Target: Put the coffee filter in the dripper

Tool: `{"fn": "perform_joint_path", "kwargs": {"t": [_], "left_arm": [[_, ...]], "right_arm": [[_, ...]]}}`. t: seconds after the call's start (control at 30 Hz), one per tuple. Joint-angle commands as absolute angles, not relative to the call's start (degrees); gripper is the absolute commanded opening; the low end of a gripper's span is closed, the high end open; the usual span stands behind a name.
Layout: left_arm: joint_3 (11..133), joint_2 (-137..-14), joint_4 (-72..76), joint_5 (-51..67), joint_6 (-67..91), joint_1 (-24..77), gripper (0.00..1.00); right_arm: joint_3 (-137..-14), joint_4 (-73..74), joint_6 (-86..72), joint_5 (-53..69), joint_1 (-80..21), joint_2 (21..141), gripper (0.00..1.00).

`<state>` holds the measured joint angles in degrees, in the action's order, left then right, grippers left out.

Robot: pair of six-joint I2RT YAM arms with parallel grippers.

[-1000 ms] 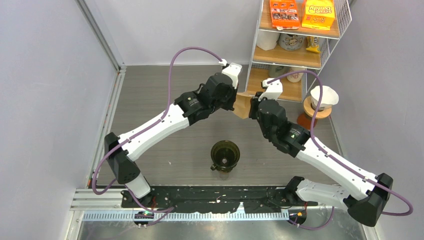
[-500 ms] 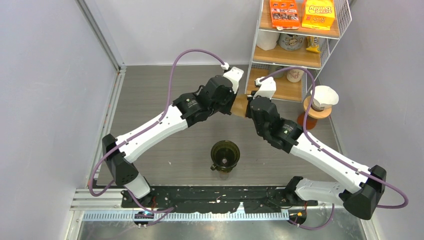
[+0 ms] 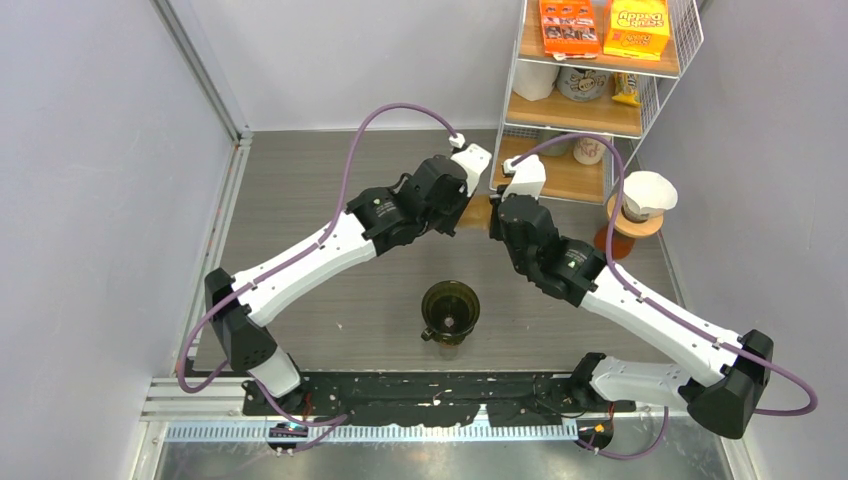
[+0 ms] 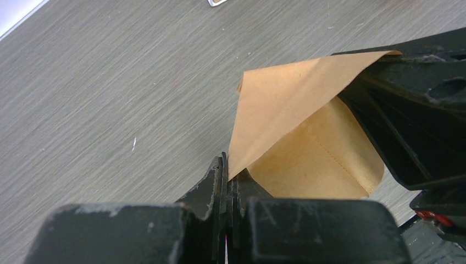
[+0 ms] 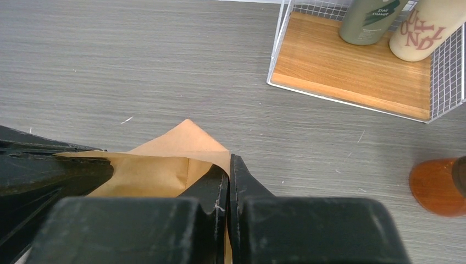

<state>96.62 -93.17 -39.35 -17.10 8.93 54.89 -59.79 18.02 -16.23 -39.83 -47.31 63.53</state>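
A brown paper coffee filter (image 3: pixel 478 210) hangs above the table between my two grippers, mostly hidden by them in the top view. My left gripper (image 3: pixel 465 208) is shut on one wall of the filter (image 4: pixel 297 121). My right gripper (image 3: pixel 494 214) is shut on the opposite wall (image 5: pixel 165 159), and the filter's mouth is spread a little between them. The dark glass dripper (image 3: pixel 450 312) stands near the front middle of the table, well below and nearer than the filter.
A wire shelf rack (image 3: pixel 590 100) with wooden shelves, bottles and boxes stands at the back right. A white filter on a wooden stand (image 3: pixel 640 205) sits right of it. A grey wall runs along the left.
Both grippers have moved closer together, so less of the filter shows between them in the top view.
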Motion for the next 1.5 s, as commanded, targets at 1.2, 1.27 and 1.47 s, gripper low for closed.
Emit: {"fn": "perform_joint_path", "kwargs": {"t": [1.2,1.27,1.47], "left_arm": [[99.0,-89.3,-39.0,-8.4,12.5,48.7,0.0],[99.8,-89.4,-40.3,-6.3,13.0,47.0,0.0],[102.4,-88.7,-44.5,-1.0,14.3,44.0,0.0]], "right_arm": [[-47.5,4.0,-10.8,-17.6,-46.1,38.7,0.95],[-47.6,6.4,-11.2,-28.5,-46.1,36.9,0.95],[-49.5,17.3,-14.7,-45.9,-41.3,42.2,0.95]]}}
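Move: Both hands hold the brown coffee filter in the air between their closed fingertips, its middle about 4 cm to the right of the left hand and 4 cm to the left of the right one. The green dripper on the glass jug sits roughly 11 cm back, 1 cm left and 12 cm below the left hand, and about 12 cm back and 8 cm left of the right hand. From the right hand, the white filter stands some 8 cm ahead, 28 cm right and 8 cm lower. Drawing back slowly at first, the right hand spreads its fingers from shut to wide open and lets go of the brown filter's edge, then pulls quickly back and up and swings right, ending about 5 cm back and 5 right, 6 cm higher and tipped up some 15 degrees. The left keeps its pinch, easing back and rising slightly before carrying the filter left and forward. ##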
